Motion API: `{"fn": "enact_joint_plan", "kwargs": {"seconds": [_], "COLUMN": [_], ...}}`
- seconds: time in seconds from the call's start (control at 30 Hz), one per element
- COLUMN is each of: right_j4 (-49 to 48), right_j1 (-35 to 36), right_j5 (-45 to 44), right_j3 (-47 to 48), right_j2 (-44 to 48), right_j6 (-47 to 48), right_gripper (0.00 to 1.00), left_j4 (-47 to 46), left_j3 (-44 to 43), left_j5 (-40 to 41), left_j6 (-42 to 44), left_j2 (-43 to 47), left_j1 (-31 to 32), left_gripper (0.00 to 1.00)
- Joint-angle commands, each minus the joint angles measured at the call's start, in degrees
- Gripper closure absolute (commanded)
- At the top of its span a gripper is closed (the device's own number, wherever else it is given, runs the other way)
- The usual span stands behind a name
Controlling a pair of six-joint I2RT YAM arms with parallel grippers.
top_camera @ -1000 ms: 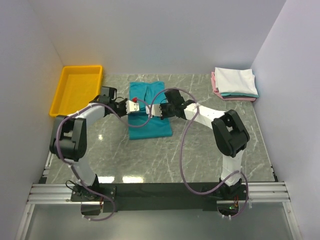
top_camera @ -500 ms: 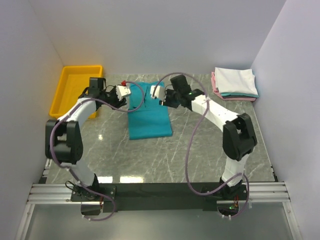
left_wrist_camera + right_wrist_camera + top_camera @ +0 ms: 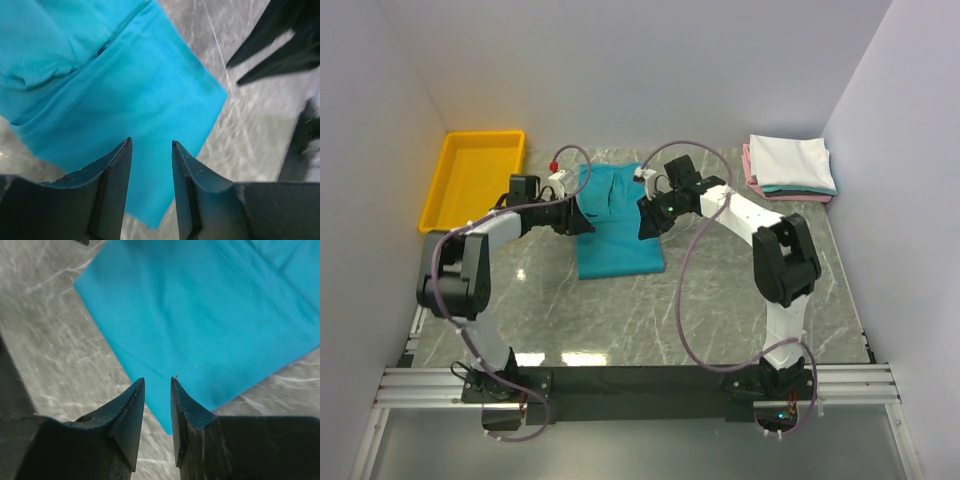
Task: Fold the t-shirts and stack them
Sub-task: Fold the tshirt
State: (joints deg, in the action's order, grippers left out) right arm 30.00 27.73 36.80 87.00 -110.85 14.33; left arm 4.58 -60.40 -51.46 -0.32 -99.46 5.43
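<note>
A teal t-shirt (image 3: 617, 235) lies part-folded as a long rectangle in the middle of the table, rumpled at its far end. My left gripper (image 3: 582, 217) is at its left edge and my right gripper (image 3: 646, 222) at its right edge, both low over the cloth. In the left wrist view the gripper (image 3: 150, 145) is open above the teal cloth (image 3: 125, 100), with nothing between the fingers. In the right wrist view the gripper (image 3: 157, 381) is narrowly open over a corner of the cloth (image 3: 210, 325). A stack of folded t-shirts (image 3: 790, 165), white on top of teal and pink, sits at the far right.
A yellow plastic bin (image 3: 472, 178) stands at the far left. White walls close in the table on three sides. The right arm's black fingers (image 3: 270, 45) show in the left wrist view, close across the shirt.
Both grippers rose a little over the shirt's left and right edges. The folded stack and the bin have not moved.
</note>
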Motion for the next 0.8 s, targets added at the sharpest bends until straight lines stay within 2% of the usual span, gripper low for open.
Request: {"fn": "enact_joint_plan", "kwargs": {"seconds": [0.0,0.17,0.37,0.6,0.77], "right_j4": [-4.2,-5.7,-5.8,-5.7,-6.2], "right_j1": [-2.3,-3.1,-4.8,-4.9,-3.8], "right_j5": [7.5,8.2,9.6,9.7,11.5], "right_j3": [0.3,0.1,-2.3,-12.0,-20.0], "right_j2": [-4.8,-12.9,-17.2,-10.6,-1.2], "right_j6": [-12.0,-16.3,-20.1,-21.0,-20.1], "right_gripper": [0.66,0.66,0.67,0.67,0.64], "left_j4": [-11.3,-12.4,-11.3,-12.7,-8.2], "left_j3": [-3.2,-9.4,-12.7,-1.9,1.3], "left_j5": [-3.7,-3.1,-6.0,-8.3,-10.2], "left_j6": [-17.2,-21.5,-25.3,-28.4,-23.8], "left_j2": [-5.9,-18.5,-26.4,-20.6,-14.5], "left_j1": [-0.4,-0.7,-0.9,-0.2,-0.2], "left_gripper": [0.57,0.58,0.59,0.59,0.59]}}
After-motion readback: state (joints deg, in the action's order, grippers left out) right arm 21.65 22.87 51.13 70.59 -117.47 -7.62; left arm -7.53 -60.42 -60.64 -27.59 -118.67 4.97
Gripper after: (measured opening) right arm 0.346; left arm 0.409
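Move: The folded t-shirt lies between and below both open-fingered hands. Its middle is about 5 cm ahead, 8 cm right and 8 cm down from the left hand, and about 6 cm ahead, 6 cm left and 9 cm down from the right. The yellow tray sits some 15 cm farther out and 29 cm left of the left hand; the shirt stack is roughly 20 cm ahead and 35 cm right of the right hand. Both hands bring their fingertips down onto the t-shirt near its side edges and, still pressing on it, drag it back towards the base by about 6 cm. The left first reaches forward as it sinks, landing by the folded-over edge; the right drops almost straight down some 9 cm. The fingers keep their part-open gap while the wrists tip some 35 degrees, the right's fingers raking backward. ##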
